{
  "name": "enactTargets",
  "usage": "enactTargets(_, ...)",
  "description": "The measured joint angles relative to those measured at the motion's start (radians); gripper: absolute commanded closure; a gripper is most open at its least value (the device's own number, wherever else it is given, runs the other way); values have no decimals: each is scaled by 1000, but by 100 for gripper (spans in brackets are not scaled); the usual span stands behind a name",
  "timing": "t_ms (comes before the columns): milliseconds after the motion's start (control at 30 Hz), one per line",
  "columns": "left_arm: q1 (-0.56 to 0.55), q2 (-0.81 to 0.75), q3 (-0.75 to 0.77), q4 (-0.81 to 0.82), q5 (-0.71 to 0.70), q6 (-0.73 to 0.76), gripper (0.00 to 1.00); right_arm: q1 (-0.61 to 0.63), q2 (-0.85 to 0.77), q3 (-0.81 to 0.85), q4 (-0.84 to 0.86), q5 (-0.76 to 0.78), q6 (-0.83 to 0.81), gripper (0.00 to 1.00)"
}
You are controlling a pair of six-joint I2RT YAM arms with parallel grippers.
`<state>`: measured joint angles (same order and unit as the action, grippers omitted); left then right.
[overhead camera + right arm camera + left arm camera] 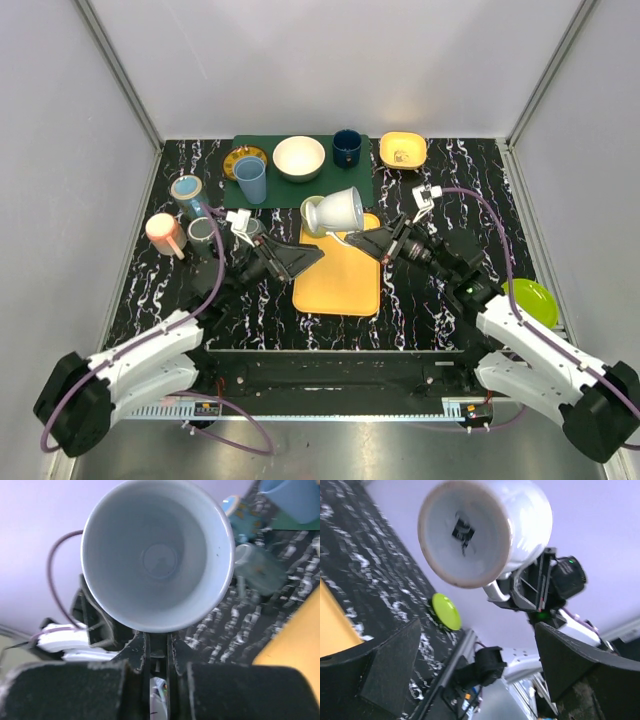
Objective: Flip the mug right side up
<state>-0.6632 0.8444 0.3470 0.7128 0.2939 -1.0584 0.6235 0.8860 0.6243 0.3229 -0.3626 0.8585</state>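
The white mug [337,210] hangs tilted on its side above the far end of the yellow tray [338,275]. My right gripper [372,241] is shut on its handle. In the right wrist view I look straight into the mug's mouth [157,555], with the fingers [136,655] clamped just below the rim. In the left wrist view the mug's base [464,532] faces the camera and the handle [492,591] sits in the right gripper. My left gripper [303,257] is open and empty, just left of and below the mug, over the tray's left edge.
A green mat [362,188] at the back holds a cream bowl [299,157], a light blue cup [250,180], a dark blue mug [347,147] and a patterned plate [238,157]. A yellow bowl [403,150] stands back right. Several cups [166,233] stand left. A green plate [532,298] lies right.
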Motion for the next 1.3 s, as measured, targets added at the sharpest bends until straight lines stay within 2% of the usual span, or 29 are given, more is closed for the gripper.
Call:
enactTargets(133, -44, 103, 5, 169, 33, -51, 3, -5, 58, -42, 261, -67, 150, 100)
enactTargets(333, -64, 186, 47, 305, 43, -93, 11, -12, 125, -49, 473, -130, 282, 100)
enactTargets(633, -97, 225, 150, 370, 11, -98, 29, -13, 124, -49, 518, -170, 301, 100)
enactTargets(800, -109, 260, 177, 372, 5, -93, 53, -16, 95, -49, 476, -174, 263, 100)
enactTargets(867, -115, 272, 182, 373, 4, -93, 56, -16, 80, -49, 459, -169, 245, 100)
enactTargets(1067, -122, 288, 192, 372, -1, -93, 57, -23, 61, -34, 404, -167, 181, 100)
enactTargets(1167, -122, 291, 197, 363, -3, -95, 67, -23, 56, -20, 371, -163, 147, 100)
enactTargets(1200, -122, 291, 199, 359, -3, -97, 77, -23, 53, -15, 359, -162, 134, 100)
enactTargets(1233, -122, 291, 201, 352, -3, -99, 98, -24, 50, -12, 349, -158, 122, 100)
enactTargets(1300, -123, 291, 204, 350, -17, -108, 100, -27, 41, -11, 329, -153, 100, 100)
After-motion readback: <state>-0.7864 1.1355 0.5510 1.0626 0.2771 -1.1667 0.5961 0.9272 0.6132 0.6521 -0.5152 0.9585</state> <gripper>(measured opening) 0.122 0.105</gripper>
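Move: The upside-down mug, held by the right hand, has its middle about 4 cm ahead of the open left hand, 5 cm to its right and 7 cm above; from the right hand it sits some 3 cm ahead, 2 cm left and 4 cm up. The green mug stands on the tray about 17 cm ahead of the left hand and 2 cm right, 19 cm below; the tray's middle is 4 cm ahead, 7 cm right, 22 cm below. Left hand rises about 8 cm, slides right and pinches the mug's handle, while right keeps hold, rising 5 cm. ##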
